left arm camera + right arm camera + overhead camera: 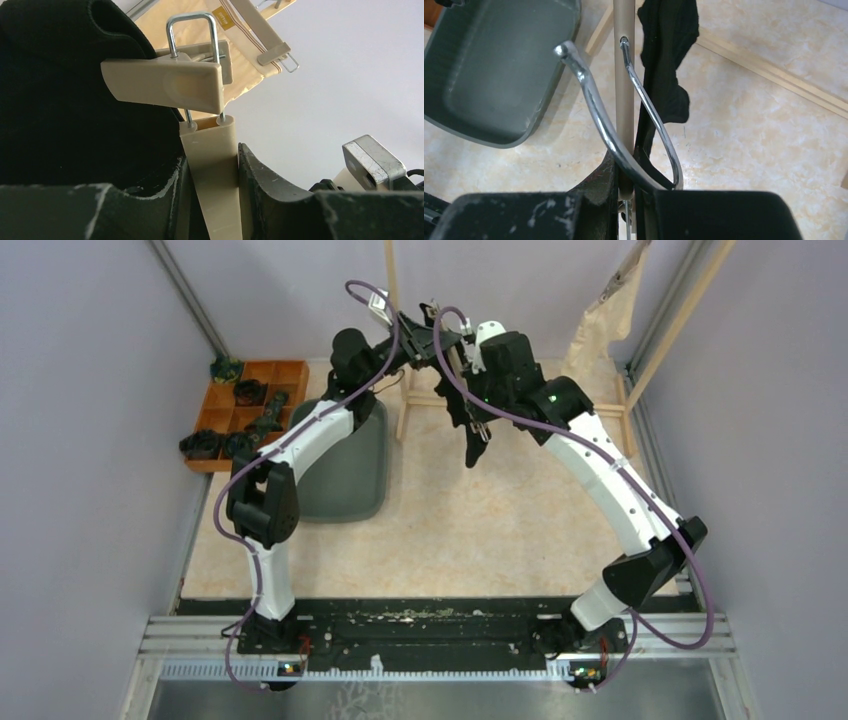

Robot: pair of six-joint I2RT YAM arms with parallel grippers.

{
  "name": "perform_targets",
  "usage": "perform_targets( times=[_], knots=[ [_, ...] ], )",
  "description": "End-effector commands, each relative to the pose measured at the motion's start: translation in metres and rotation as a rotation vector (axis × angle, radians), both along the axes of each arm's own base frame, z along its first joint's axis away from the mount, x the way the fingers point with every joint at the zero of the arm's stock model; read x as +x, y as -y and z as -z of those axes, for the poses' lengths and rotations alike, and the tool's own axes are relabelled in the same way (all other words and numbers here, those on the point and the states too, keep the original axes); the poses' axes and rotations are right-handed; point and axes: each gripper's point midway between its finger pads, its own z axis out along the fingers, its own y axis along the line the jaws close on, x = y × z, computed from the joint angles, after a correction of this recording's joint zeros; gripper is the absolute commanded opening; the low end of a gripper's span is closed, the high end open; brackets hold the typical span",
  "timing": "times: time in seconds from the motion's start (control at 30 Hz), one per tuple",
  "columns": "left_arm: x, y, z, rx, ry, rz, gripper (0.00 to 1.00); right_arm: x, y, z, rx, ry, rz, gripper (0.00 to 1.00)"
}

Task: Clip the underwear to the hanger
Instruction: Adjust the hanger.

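My right gripper [626,172] is shut on the beige hanger [625,75] just under its chrome hook [591,100] and holds it up over the table. The black underwear [667,55] hangs from the hanger beside the bar, and shows as dark cloth [472,435] in the top view. My left gripper [212,167] is closed on the end of the beige hanger's bar [165,82], one finger against each side, with the black underwear [60,100] filling the view to its left. The cream-yellow underwear [240,55] hangs clipped to another hanger behind.
A grey tray [345,470] lies on the table under the left arm. An orange compartment box [250,405] with dark parts stands at the back left. A wooden rack [402,390] rises at the back, and the cream-yellow underwear [605,315] hangs at its right.
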Motion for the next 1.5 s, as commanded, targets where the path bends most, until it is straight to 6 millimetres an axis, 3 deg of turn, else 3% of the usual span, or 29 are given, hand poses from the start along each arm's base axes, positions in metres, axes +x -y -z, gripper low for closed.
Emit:
perform_targets(
  times=[0.0,0.37,0.63,1.33,1.47],
  knots=[
    [-0.007,0.004,0.007,0.02,0.054,0.037,0.1,0.004,-0.005,-0.068,0.112,0.183,-0.004,0.06],
    [-0.011,0.007,0.025,-0.009,-0.032,0.087,0.03,0.002,-0.004,-0.076,0.13,0.2,-0.001,0.26],
    [-0.011,0.005,0.02,-0.071,-0.065,0.113,0.0,-0.003,0.0,-0.072,0.119,0.186,0.007,0.41],
    [-0.008,0.002,0.004,-0.151,-0.107,0.126,0.0,-0.011,-0.006,-0.025,0.129,0.104,-0.016,0.42],
    [-0.008,0.002,0.003,-0.155,-0.113,0.127,0.0,-0.01,-0.007,-0.023,0.136,0.106,-0.013,0.33]
  ],
)
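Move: I still pinch the hanger near both ends. Its middle is about 5 cm ahead, 3 cm left and 3 cm above my right hand, and about 5 cm back, 2 cm right and 3 cm below my left. From my right hand, the hook stands about 4 cm ahead, 2 cm left and 6 cm up; the black underwear hangs 2 cm ahead, 1 cm left and some 9 cm below. The cream underwear is roughly 13 cm ahead and 22 cm right, perhaps 5 cm higher. I spread my right fingers and let go of the hanger's near end, lifting that hand about 3 cm, then draw it back slightly and lower it some 4 cm, with the open fingers straddling the bar end. My left hand keeps its pinch near the far end, sinks about 4 cm and comes partly back up, its wrist tilting fingers-down and turning slightly clockwise. ##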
